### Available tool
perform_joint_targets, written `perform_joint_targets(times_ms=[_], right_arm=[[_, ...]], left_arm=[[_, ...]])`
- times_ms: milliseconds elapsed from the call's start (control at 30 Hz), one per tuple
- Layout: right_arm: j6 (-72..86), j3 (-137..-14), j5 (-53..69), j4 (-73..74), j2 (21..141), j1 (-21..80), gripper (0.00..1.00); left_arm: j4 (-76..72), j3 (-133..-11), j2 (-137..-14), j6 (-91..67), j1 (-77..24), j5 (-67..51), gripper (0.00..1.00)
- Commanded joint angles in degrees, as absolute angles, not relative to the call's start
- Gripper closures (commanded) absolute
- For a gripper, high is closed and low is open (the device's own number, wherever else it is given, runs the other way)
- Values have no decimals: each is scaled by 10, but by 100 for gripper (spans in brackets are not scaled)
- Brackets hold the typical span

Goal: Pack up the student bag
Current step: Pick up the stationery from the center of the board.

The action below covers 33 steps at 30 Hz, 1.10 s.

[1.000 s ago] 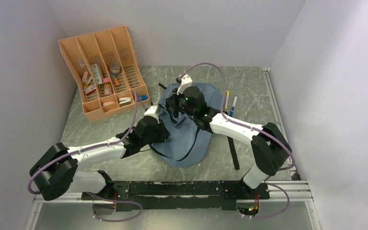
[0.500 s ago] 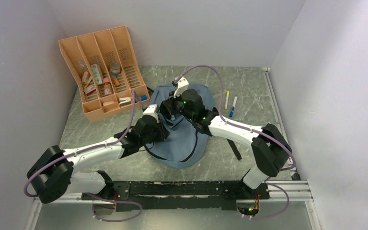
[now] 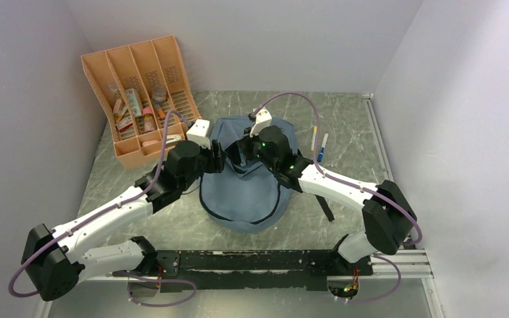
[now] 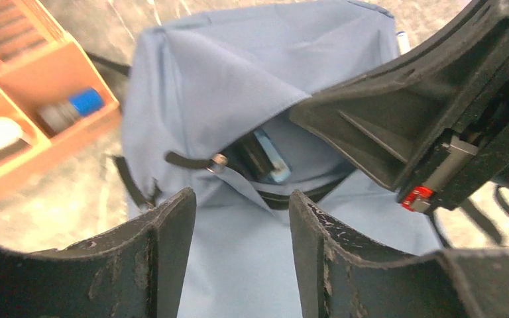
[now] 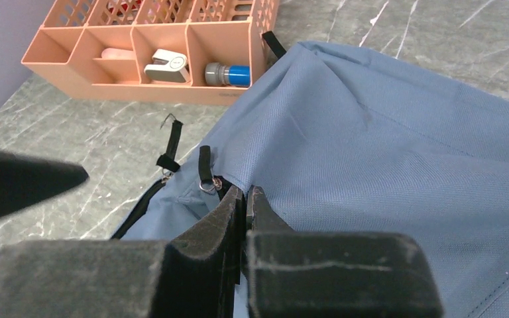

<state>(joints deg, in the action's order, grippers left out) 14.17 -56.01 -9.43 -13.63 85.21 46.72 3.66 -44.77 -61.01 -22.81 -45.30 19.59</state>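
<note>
The student bag (image 3: 245, 195) is a grey-blue backpack lying flat mid-table. My right gripper (image 3: 239, 151) is shut on the edge of the bag's flap beside the zipper and holds it raised; the right wrist view shows its fingertips (image 5: 246, 197) pinched on the fabric (image 5: 384, 152), next to a zipper pull (image 5: 207, 180). My left gripper (image 3: 219, 159) is open and empty, hovering over the bag's left side. In the left wrist view (image 4: 242, 199) it looks down at the bag (image 4: 238, 265) and into the gap, where a dark item with a blue end (image 4: 270, 159) lies inside.
An orange desk organizer (image 3: 172, 59) with several small items stands at the back left; it also shows in the right wrist view (image 5: 232, 53). Two markers (image 3: 319, 142) lie right of the bag. A black strap (image 3: 323, 205) trails towards the right arm's base.
My left gripper has lifted off the bag and moved towards the back of the table. The bag has shifted slightly left. My right gripper still holds the flap.
</note>
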Motion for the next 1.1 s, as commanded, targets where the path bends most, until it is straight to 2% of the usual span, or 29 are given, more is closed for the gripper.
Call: perform_joint_targets(times_ms=[0, 67, 233, 433, 567, 733, 833, 967, 1067], right_arm=[[156, -558, -66, -146, 833, 455, 100], [156, -559, -59, -145, 833, 448, 100], [127, -555, -13, -155, 827, 430, 100], [-10, -547, 21, -168, 829, 426, 100], [-89, -529, 22, -199, 821, 427, 99], [-198, -494, 34, -233, 803, 427, 97], [-240, -469, 38, -266, 790, 427, 97], [-246, -462, 50, -270, 786, 428, 97], [-232, -463, 64, -274, 787, 427, 97]], left_arm=[[22, -486, -620, -46, -431, 194, 42], [21, -496, -639, -10, -420, 181, 42], [-64, -456, -650, 100, -366, 13, 40], [-212, -390, -658, 164, -314, -146, 40], [-216, -394, -681, 204, -304, -227, 42], [-288, -387, -717, 206, -302, -240, 42], [-278, -408, -748, 225, -301, -269, 43], [-276, -422, -774, 232, -301, -316, 44], [-304, -415, -782, 230, -301, -304, 44]])
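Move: The backpack's opening lies about 7 cm ahead of the left hand, 7 to its right and some 9 below; the zipper pull on its near left edge is roughly 6 ahead, 4 right and 8 below. The right gripper's pinch on the flap stands about 5 cm ahead, 9 right and 1 lower, while the blue-capped bottle is 12 ahead, 11 left and 16 below. From the right hand, the opening is about 2 ahead, 2 left and 8 below. Swing the half-open left gripper about 4 cm forward, then curve it some 5 cm right and down towards the backpack's opening, rolling it and turning its fingers clockwise so they point across towards the right gripper; keep it open. With the right fingers still pinching the flap edge, ease that hand 2 to 3 cm right and roll it about 35 degrees, its left side sinking. ##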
